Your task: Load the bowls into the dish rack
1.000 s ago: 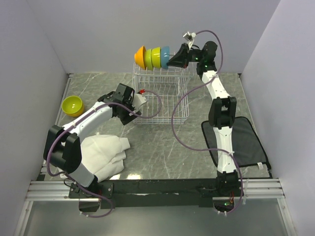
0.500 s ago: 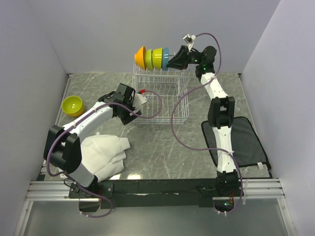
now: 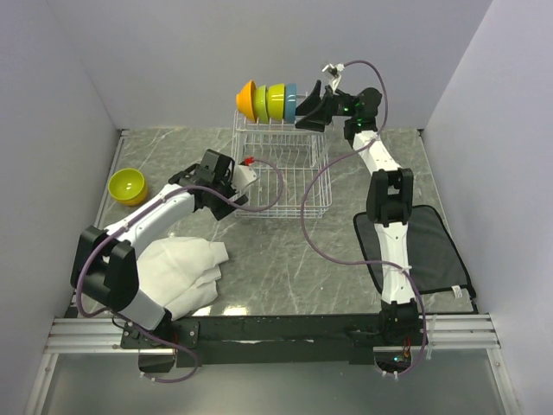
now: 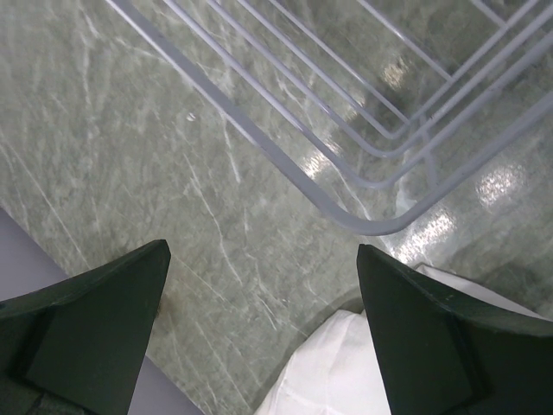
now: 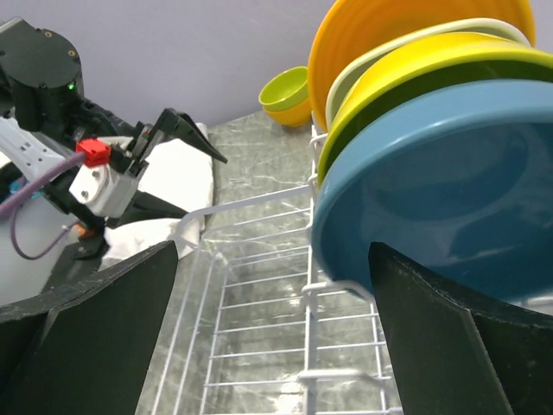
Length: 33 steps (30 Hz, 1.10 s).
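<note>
Several bowls stand on edge in a row on the raised tier of the white wire dish rack [image 3: 278,177]: orange [image 3: 247,99], lime [image 3: 275,101] and blue [image 3: 291,99]. My right gripper [image 3: 309,108] hangs open just right of the blue bowl [image 5: 432,190], its jaws apart on either side of the rim and not touching it. Two more bowls, a yellow-green one nested in an orange one, sit on the table at far left. My left gripper [image 3: 229,194] hovers open and empty by the rack's left front corner [image 4: 363,225].
A crumpled white cloth [image 3: 186,268] lies at the near left and shows under the left gripper [image 4: 263,251]. A dark mat [image 3: 423,246] lies at the near right. Grey walls close in three sides.
My right gripper has opened and let go of the blue bowl, which stays on the rack, and has drawn back slightly to the right. The left arm has shifted a little.
</note>
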Tool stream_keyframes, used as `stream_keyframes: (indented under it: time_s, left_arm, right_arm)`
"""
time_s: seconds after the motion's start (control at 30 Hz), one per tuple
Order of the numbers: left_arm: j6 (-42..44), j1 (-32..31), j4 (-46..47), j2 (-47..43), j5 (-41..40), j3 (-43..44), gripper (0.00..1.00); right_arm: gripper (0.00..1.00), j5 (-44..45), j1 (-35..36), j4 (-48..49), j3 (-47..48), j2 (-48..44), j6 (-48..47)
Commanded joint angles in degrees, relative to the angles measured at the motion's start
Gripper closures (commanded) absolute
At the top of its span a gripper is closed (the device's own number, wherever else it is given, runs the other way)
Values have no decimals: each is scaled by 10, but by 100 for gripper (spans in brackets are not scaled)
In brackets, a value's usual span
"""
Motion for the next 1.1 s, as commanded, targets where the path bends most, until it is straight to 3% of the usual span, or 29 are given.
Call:
stream_keyframes:
  time_s: [0.0, 0.3, 0.33, 0.4, 0.43, 0.47, 0.5, 0.6, 0.8, 0.83, 0.97, 1.07]
  left_arm:
    - [3, 7, 40, -38, 7, 10, 3]
    - [2, 62, 33, -61, 28, 62, 3]
    - [1, 93, 28, -63, 32, 83, 3]
    - [-9, 137, 2, -56, 39, 112, 3]
    - [-11, 180, -17, -50, 43, 148, 3]
    - [-9, 200, -28, -43, 54, 164, 3]
    - [-5, 215, -45, -42, 58, 173, 3]
    - [29, 242, -75, -38, 62, 190, 3]
    - [74, 274, -84, -42, 83, 133, 2]
    - [78, 303, -86, -38, 82, 123, 2]
    - [85, 357, -88, 3, 76, 120, 3]
    - [98, 384, -60, 23, 62, 107, 1]
  right_arm:
    - [0, -1, -19, 55, -19, -75, 44]
    - [0, 45, -47, -48, -23, -106, -30]
    - [0, 52, -49, -113, -21, -120, -57]
    - [0, 116, -53, -235, -26, -146, -218]
    - [0, 156, -52, -390, -25, -176, -295]
    - [0, 192, -50, -446, -27, -193, -422]
    - [0, 255, -44, -484, -53, -226, -457]
    - [0, 373, -34, -515, -114, -296, -511]
    - [0, 518, -22, -534, -285, -453, -515]
    - [0, 558, -10, -534, -310, -475, -538]
    - [0, 613, 37, -522, -452, -574, -611]
    - [0, 614, 60, -528, -492, -613, -614]
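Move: The lime bowl, stacked in an orange one, lies about 31 cm left of the left hand, 10 cm ahead and 8 cm below. The white cloth is 15 cm to that hand's left and 12 cm back; the dish rack's middle is 13 cm right and 17 cm ahead. From the right hand, the lime bowl is roughly 52 cm left, 2 cm back and 22 cm below; the racked blue bowl is 6 cm left, 3 cm ahead, level in height. Open left hand arcs some 22 cm left towards the lime bowl; right leaves the blue bowl, rising 12 cm. ##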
